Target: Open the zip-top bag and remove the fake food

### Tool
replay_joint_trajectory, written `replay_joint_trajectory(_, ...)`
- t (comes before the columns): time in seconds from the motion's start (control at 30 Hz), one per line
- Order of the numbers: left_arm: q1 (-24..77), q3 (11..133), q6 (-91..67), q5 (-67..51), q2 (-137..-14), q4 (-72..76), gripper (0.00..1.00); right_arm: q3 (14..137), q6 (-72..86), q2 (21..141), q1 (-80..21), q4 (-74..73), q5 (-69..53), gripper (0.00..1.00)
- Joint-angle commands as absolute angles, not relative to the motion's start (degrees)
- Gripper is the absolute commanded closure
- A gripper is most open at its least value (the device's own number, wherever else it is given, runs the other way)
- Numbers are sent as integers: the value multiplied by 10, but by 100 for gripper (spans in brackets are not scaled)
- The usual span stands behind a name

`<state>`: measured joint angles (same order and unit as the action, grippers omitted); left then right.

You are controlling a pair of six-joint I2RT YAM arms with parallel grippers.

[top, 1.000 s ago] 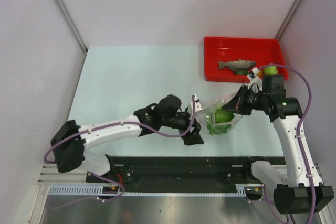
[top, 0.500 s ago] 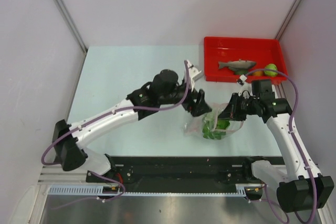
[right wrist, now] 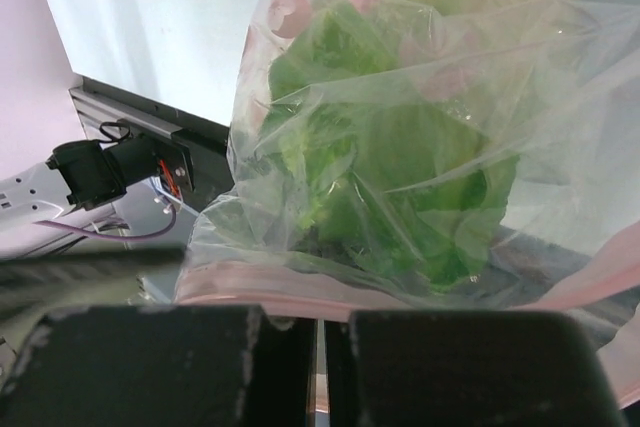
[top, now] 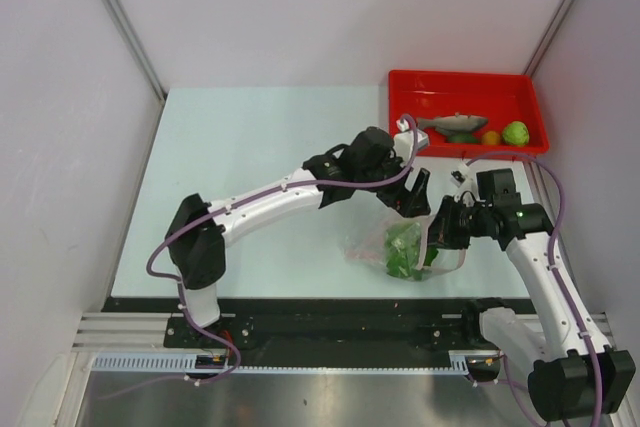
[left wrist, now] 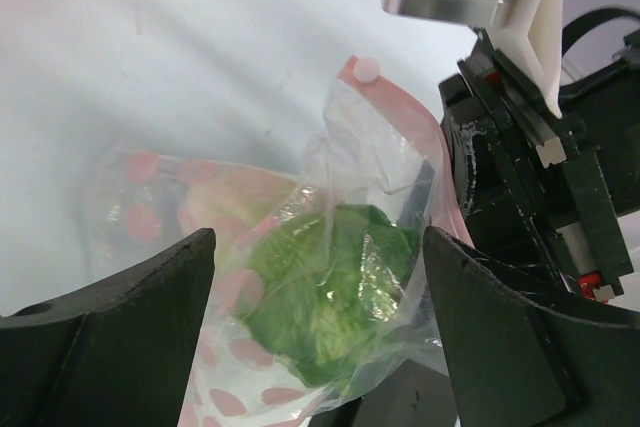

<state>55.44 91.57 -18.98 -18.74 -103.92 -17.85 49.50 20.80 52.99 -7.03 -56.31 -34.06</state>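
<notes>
The clear zip-top bag [top: 372,244] lies on the table near the front right, with a leafy green lettuce piece [top: 404,248] inside. My right gripper [top: 441,230] is shut on the bag's pink zip strip [right wrist: 300,282], and the lettuce [right wrist: 380,177] hangs just beyond the closed fingers. My left gripper [top: 417,193] stands open at the bag's far side. Its fingers [left wrist: 120,327] are spread wide, and in that view the lettuce [left wrist: 330,297] and the zip strip [left wrist: 400,127] show between them. A grey fish [top: 455,125], an orange fruit [top: 490,137] and a light green fruit [top: 516,133] lie outside the bag.
A red tray [top: 410,87] at the back right holds the fish and both fruits. The left arm stretches diagonally across the table towards the bag. White walls enclose the table on both sides. A black rail runs along the near edge.
My left arm swung from the bag's near left side up and over to its far side, staying open. The right gripper drew the bag closer to the near edge.
</notes>
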Motion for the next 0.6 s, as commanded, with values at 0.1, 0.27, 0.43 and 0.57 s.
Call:
replay_joint_trajectory(0.1,582,957,-185,-215,-1063,-179,13,480,236,495,-72,-563,-352,98)
replay_joint_trajectory(0.27,583,943,-206,-275,-1060,-155,13,478,238,493,-72,-562,-352,98)
replay_joint_trajectory(0.43,583,862,-236,-308,-1019,-77,11,479,237,493,-72,-561,-350,97)
replay_joint_trajectory(0.57,584,838,-242,-309,-1008,-68,10,479,239,492,-72,-557,-352,97)
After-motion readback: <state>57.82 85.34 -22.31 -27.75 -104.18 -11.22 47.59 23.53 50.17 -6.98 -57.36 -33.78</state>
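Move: The open mouth rim of the zip-top bag lies about 6 cm back from the left hand, 3 cm to its right and 6 cm below. The green fake food inside the bag is some 8 cm back of the left hand, level with it sideways, and about 14 cm below. The right hand already pinches the rim; the rim's middle is about 1 cm ahead and 1 cm to the left of it, level in height. Left hand, fingers kept wide open, draws back about 5 cm towards the bag rim the right hand keeps pinched. ##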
